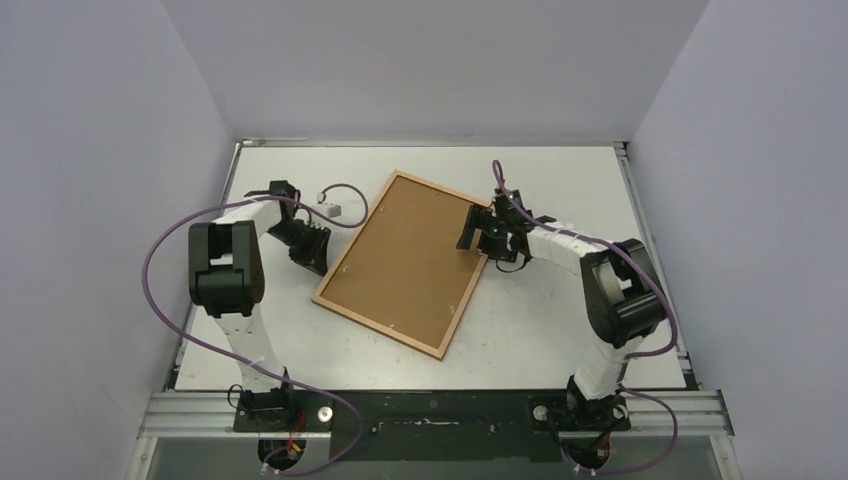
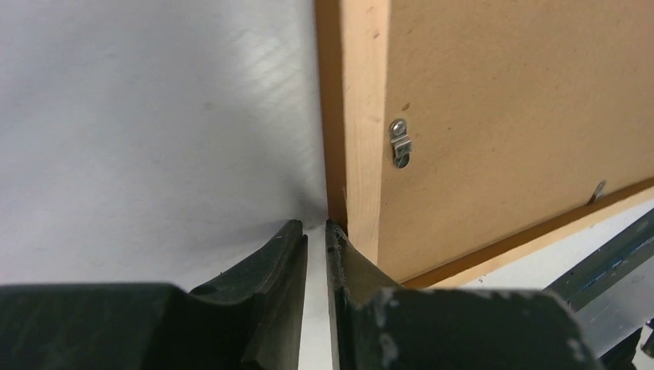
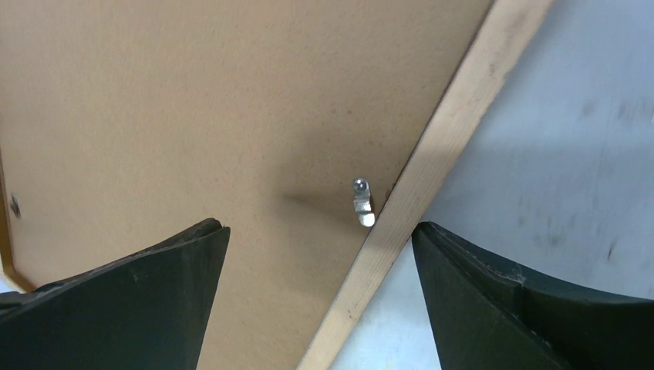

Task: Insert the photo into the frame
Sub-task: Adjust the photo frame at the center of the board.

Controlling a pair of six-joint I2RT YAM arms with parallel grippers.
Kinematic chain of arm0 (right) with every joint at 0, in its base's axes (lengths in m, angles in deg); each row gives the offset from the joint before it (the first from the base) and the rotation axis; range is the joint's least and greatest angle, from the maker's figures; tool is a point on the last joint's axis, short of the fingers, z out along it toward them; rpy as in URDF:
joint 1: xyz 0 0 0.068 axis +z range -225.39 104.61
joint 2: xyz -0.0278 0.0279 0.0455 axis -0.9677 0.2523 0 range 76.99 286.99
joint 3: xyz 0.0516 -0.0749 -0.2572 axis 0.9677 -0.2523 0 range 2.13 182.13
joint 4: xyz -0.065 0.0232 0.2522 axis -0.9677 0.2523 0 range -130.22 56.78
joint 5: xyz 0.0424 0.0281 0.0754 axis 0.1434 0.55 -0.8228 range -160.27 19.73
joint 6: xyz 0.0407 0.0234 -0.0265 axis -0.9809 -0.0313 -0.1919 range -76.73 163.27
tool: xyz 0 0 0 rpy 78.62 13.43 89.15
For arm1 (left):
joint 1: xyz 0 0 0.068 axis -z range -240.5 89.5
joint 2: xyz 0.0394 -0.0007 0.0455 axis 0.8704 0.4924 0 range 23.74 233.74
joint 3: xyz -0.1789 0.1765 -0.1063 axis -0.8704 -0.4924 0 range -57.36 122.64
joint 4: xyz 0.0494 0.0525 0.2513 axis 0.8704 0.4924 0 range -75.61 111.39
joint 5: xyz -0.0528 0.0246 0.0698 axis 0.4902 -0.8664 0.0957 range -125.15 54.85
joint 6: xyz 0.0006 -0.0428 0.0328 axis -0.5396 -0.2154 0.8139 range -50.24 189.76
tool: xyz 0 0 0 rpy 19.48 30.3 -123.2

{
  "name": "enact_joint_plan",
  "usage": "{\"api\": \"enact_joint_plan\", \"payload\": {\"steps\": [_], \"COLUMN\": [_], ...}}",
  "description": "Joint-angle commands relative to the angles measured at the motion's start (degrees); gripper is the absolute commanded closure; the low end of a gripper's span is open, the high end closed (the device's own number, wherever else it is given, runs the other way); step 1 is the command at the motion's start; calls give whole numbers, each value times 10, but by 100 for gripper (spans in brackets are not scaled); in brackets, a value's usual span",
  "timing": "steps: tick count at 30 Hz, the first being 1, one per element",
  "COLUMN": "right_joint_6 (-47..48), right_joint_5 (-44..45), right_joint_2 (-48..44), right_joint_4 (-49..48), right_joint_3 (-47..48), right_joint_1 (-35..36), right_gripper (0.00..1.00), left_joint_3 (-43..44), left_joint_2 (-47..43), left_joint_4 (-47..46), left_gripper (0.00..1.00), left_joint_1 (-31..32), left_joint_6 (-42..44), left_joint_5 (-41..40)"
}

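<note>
The frame lies face down and askew in the middle of the table, its pale wooden rail around a brown fibreboard backing. The photo is hidden. My left gripper sits low at the frame's left side. Its jaws are almost together with only a thin slit, nothing is in them, and the right fingertip touches the rail's outer edge. My right gripper is open and low at the frame's right rail, one finger above the backing and one against the rail's outer edge.
Small metal turn clips sit on the backing near the rails. A little white block on a purple cable lies left of the frame's top corner. Grey walls close in three sides, and a black rail runs along the near edge.
</note>
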Motion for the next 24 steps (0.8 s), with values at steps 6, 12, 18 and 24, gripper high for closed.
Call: {"api": "enact_joint_plan", "payload": {"steps": [6,12,18,24], "right_joint_6": [55,82,105,111], "right_joint_5": [-53,-89,-55,-3], "right_joint_2": [148,243,274,146], "right_joint_4": [-16,22,74,53], "right_joint_3": [217,359,443,402], "right_joint_1": [-10,-11,-23,-48], "right_gripper": [7,8,10,10], "left_joint_3": [-36,-57,-52,-30], "left_joint_2": [-45,-60,-54,-76], "left_joint_4": [45,59,63,78], "left_gripper": [83,82,82,80], "left_joint_1": [54,93,114,47], "left_joint_6": [94,121,119,96], "left_joint_5": [38,48,63,109]}}
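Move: The frame lies face down and askew, its middle some 24 cm right and 3 cm ahead of the left hand, about 1 cm lower. That hand is at the outside of the frame's left rail, the left clip about 5 cm right and 1 cm ahead, the near-left corner 8 cm back and 2 cm left. From the right hand the frame's middle is roughly 18 cm left, 3 cm back and 3 cm below; the right clip lies just beneath, about 1 cm ahead and 1 cm left. Straddling the right rail with its fingers wide open, the right hand sweeps that side forward about 15 cm, drifting a little left, tips its fingers up some 10 degrees, then lifts slightly off. Meanwhile the left hand, nearly shut against the outside of the left rail, pushes it back and to the right, about 6 cm each way, turning some 20 degrees clockwise and easing up at the end. ##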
